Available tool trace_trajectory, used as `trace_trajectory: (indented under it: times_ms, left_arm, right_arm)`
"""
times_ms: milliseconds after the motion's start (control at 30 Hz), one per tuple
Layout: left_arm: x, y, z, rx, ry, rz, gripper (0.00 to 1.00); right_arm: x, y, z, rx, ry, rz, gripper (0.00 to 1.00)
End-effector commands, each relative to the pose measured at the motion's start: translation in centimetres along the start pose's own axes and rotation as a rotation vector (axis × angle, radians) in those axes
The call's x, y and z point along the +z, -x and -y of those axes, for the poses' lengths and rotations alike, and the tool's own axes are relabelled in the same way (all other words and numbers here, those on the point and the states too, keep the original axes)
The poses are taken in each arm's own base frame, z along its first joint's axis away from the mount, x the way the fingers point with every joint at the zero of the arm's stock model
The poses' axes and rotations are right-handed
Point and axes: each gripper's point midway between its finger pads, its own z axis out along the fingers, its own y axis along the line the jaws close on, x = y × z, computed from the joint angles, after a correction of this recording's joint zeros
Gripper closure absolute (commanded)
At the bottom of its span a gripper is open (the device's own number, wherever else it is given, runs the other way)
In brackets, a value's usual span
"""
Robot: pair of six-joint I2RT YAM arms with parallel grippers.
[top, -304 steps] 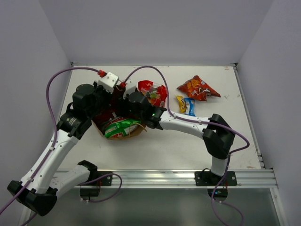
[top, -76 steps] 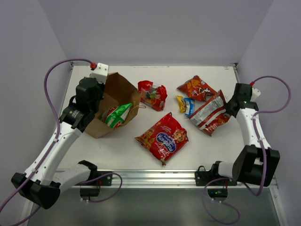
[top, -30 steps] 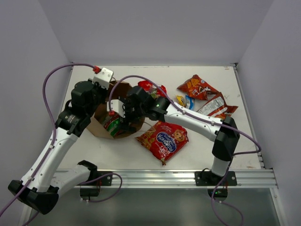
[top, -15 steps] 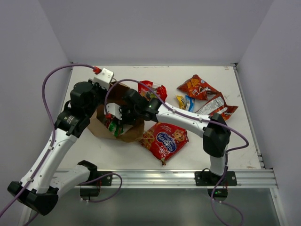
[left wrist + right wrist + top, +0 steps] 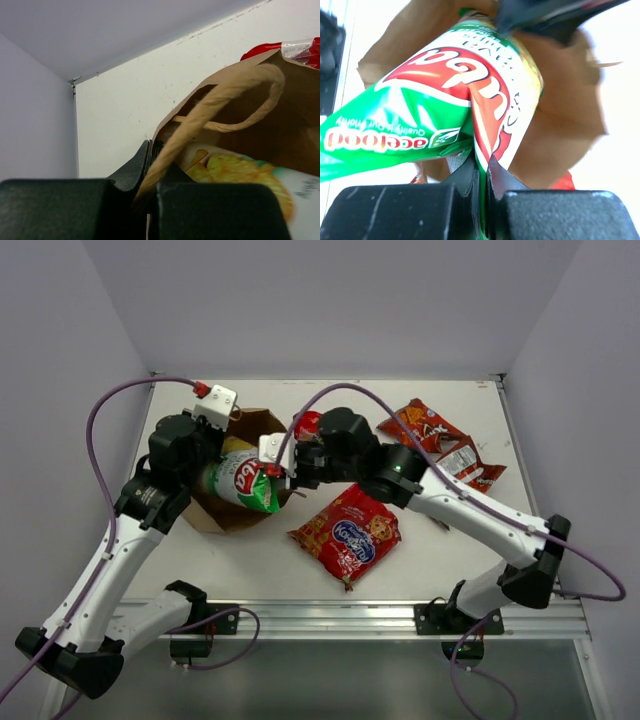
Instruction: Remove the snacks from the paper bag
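The brown paper bag [image 5: 213, 516] stands upright at the left, its mouth facing up. My left gripper [image 5: 218, 448] is shut on the bag's twisted handle [image 5: 225, 95]; in the left wrist view the gripper [image 5: 150, 167] pinches the handle. My right gripper [image 5: 283, 472] is shut on the green-and-white snack packet [image 5: 243, 480], which sticks halfway out of the bag's mouth. In the right wrist view the gripper [image 5: 484, 165] clamps the packet [image 5: 420, 115] at a lower fold, with the bag [image 5: 560, 115] behind it.
A large red packet with a blue logo [image 5: 347, 533] lies just right of the bag. A red packet [image 5: 308, 423] peeks out behind my right arm. An orange-red packet [image 5: 425, 420] and a red-and-silver one [image 5: 470, 465] lie at the back right.
My right gripper, open inside the bag's mouth a second ago, has shut on the green-and-white packet and drawn it up and out to the right. The left gripper kept its hold.
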Motion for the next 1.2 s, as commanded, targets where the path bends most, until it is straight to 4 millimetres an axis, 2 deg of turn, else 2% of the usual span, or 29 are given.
trace_trajectory:
  times_ms: [0,67,100,167,200,267,300,400,433,500,533,633,700,767,800,833,867,900,1033,1067,1100,1167]
  left_arm:
    - [0.0,0.0,-0.8,0.005,0.047,0.000,1.00]
    - [0.0,0.0,-0.9,0.003,0.052,-0.003,1.00]
    - [0.0,0.1,-1.0,0.002,0.056,-0.001,1.00]
    - [0.1,-0.1,-1.2,-0.004,0.072,-0.011,1.00]
    - [0.1,-0.1,-1.3,-0.008,0.079,-0.015,1.00]
    - [0.2,0.0,-1.6,-0.018,0.100,-0.021,1.00]
    - [0.2,-0.1,-1.7,-0.019,0.103,-0.028,1.00]
    - [0.5,-0.3,-2.1,-0.035,0.135,-0.050,1.00]
    - [0.7,-0.5,-2.1,-0.037,0.143,-0.064,1.00]
    - [0.8,-0.9,-2.6,-0.040,0.177,-0.090,1.00]
    - [1.0,-1.1,-2.7,-0.039,0.184,-0.101,1.00]
    - [1.3,-1.6,-3.1,-0.052,0.218,-0.129,1.00]
    - [1.3,-1.9,-3.2,-0.068,0.228,-0.142,1.00]
    - [1.4,-1.9,-3.3,-0.091,0.236,-0.149,1.00]
    - [1.4,-2.2,-3.6,-0.098,0.241,-0.158,1.00]
    - [1.6,-2.3,-3.7,-0.103,0.245,-0.165,1.00]
    - [1.6,-2.2,-3.8,-0.116,0.242,-0.164,1.00]
    - [1.7,-2.6,-4.1,-0.123,0.251,-0.179,1.00]
    - [2.0,-2.9,-4.3,-0.174,0.233,-0.187,1.00]
    - [2.0,-2.9,-4.3,-0.184,0.226,-0.186,1.00]
    - [2.1,-3.0,-4.3,-0.218,0.225,-0.183,1.00]
    - [2.2,-3.0,-4.0,-0.245,0.202,-0.180,1.00]
  right_arm:
    - [-5.7,5.6,2.7,-0.075,-0.165,0.165,1.00]
    - [-7.3,6.4,3.0,-0.078,-0.192,0.184,1.00]
    - [-9.0,7.3,3.4,-0.084,-0.228,0.207,1.00]
    - [-10.8,8.1,3.4,-0.087,-0.251,0.235,1.00]
    - [-12.8,9.1,3.5,-0.094,-0.282,0.267,1.00]
    - [-14.8,9.9,3.6,-0.095,-0.308,0.294,1.00]
    - [-16.7,10.7,3.5,-0.100,-0.332,0.328,1.00]
    - [-19.5,11.2,3.5,-0.091,-0.376,0.363,1.00]
    - [-21.2,11.5,3.6,-0.089,-0.410,0.383,1.00]
    - [-22.8,11.5,3.7,-0.082,-0.437,0.400,1.00]
    - [-24.2,11.6,3.5,-0.082,-0.455,0.421,1.00]
    - [-25.9,10.8,4.5,-0.053,-0.530,0.411,1.00]
    - [-26.9,9.2,6.6,-0.013,-0.656,0.362,1.00]
    - [-26.6,7.2,8.6,0.037,-0.735,0.302,1.00]
    - [-27.5,5.9,10.5,0.094,-0.809,0.286,1.00]
    - [-27.7,5.1,11.5,0.126,-0.842,0.282,1.00]
    - [-26.8,3.6,12.6,0.162,-0.861,0.255,1.00]
    - [-27.5,2.6,14.2,0.200,-0.922,0.259,1.00]
    - [-25.2,-2.0,18.5,0.267,-0.999,0.176,1.00]
    - [-25.4,-2.7,20.0,0.271,-1.041,0.177,1.00]
    - [-23.5,-5.1,21.5,0.295,-1.048,0.128,1.00]
    - [-22.9,-7.7,23.8,0.304,-1.096,0.083,1.00]
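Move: Ahead and to the right of the right hand, which already pinches the green chips pack in the paper bag's mouth, the orange snack pack lies about 25 cm farther out, 33 cm right and 28 cm below. Also on the table, the red candy pack is 20 cm ahead and 10 cm right, the large red cookie bag 15 cm right and 2 cm back. The paper bag's middle is some 3 cm back, 5 cm right and 15 cm below the left hand gripping its handle. Lifting the pinched chips pack up and to the right out of the paper bag's mouth, the right hand rises about 20 cm, drawing slightly back, then swings forward and down towards the orange pack, turning some 50 degrees clockwise. The left hand keeps hold of the handle and shifts about 5 cm left, a little forward and down, turning counter-clockwise. ##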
